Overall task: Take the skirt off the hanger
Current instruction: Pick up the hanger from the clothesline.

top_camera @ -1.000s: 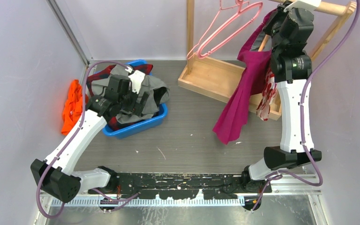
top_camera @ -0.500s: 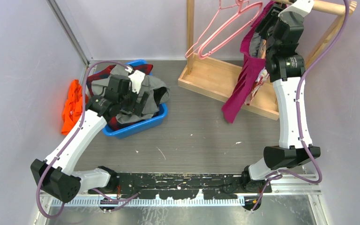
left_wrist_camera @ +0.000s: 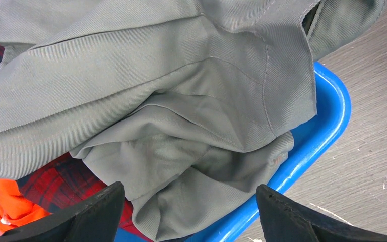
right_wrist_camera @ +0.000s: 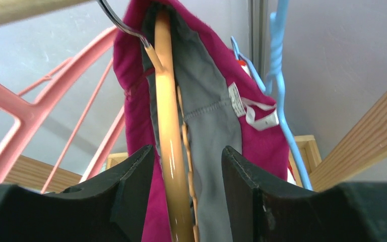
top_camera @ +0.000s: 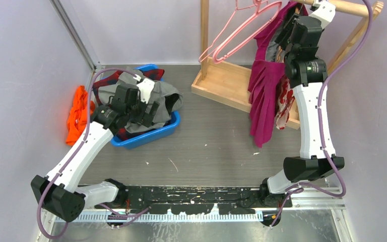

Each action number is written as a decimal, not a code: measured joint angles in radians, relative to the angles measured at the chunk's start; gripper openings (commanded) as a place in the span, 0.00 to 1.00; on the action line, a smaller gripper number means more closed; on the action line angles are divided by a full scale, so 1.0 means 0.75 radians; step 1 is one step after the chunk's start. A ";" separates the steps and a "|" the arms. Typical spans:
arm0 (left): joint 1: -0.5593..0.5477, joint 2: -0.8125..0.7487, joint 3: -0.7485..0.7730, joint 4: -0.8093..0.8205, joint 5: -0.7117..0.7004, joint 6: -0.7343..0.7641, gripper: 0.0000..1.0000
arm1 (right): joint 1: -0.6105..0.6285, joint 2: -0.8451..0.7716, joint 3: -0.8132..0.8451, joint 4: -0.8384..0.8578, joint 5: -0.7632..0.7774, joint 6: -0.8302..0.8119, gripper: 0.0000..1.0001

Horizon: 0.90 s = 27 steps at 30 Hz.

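Observation:
A magenta skirt [top_camera: 262,96] with a grey lining [right_wrist_camera: 209,116] hangs straight down from a tan wooden hanger [right_wrist_camera: 170,151] on the wooden rail [top_camera: 355,7]. High at the rail, my right gripper [top_camera: 284,38] is open. In the right wrist view its fingertips [right_wrist_camera: 187,149] stand on either side of the hanger and the skirt's waistband without squeezing them. My left gripper [top_camera: 148,108] hangs wide open over the grey garment [left_wrist_camera: 181,116] in the blue bin [left_wrist_camera: 327,121], with nothing between its fingers [left_wrist_camera: 189,187].
A pink hanger [top_camera: 242,30] hangs left of the skirt and a blue hanger [right_wrist_camera: 279,91] right of it. A red-and-white garment [top_camera: 283,103] hangs behind the skirt. The rack's wooden base [top_camera: 227,83] lies below. An orange garment [top_camera: 78,113] lies by the left wall.
My right gripper has opened and let go of the skirt. The skirt, pulled out to the lower left before, has swung back to hang straight. The left arm has shifted slightly.

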<state>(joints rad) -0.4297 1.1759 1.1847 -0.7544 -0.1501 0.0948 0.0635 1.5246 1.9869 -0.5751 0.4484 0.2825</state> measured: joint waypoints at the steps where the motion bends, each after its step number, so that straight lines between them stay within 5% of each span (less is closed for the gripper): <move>1: 0.000 -0.007 -0.005 -0.001 -0.001 0.001 0.99 | 0.000 0.000 -0.004 -0.012 0.001 0.002 0.57; 9: 0.000 -0.024 -0.043 -0.004 -0.010 0.001 1.00 | 0.000 0.016 -0.061 -0.102 0.001 0.022 0.50; 12: 0.000 -0.024 -0.053 -0.008 -0.016 0.005 1.00 | 0.000 0.040 -0.062 -0.115 -0.013 0.032 0.19; 15: 0.000 -0.024 -0.060 -0.008 -0.027 0.022 1.00 | 0.004 0.057 -0.062 -0.110 -0.045 0.032 0.03; 27: 0.000 -0.024 -0.067 -0.006 -0.045 0.030 0.99 | 0.006 0.056 -0.062 -0.102 -0.049 0.047 0.01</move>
<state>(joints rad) -0.4297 1.1580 1.1347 -0.7586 -0.1837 0.1173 0.0681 1.5665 1.9408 -0.6518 0.4118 0.3176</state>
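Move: The near arm of the wooden hanger, which I go for with my right hand, slopes down about 5 cm below me and 2 cm ahead, 1 cm left. The magenta skirt hangs on it, its middle around 18 cm below my hand and 3 cm left, about level fore and aft. Pink hangers stand some 12 cm left, the blue hanger roughly 8 cm right and 2 cm ahead. From my left hand the hanger is some 15 cm ahead, 42 cm right and 20 cm higher. I sink my right hand about 5 cm beside the hanging skirt, fingers half open astride the hanger's near arm, tipping them down roughly 10 degrees. At the bottom I ease slightly forward and left while closing on the wood, then hold still with its arm pinched between both fingers. ##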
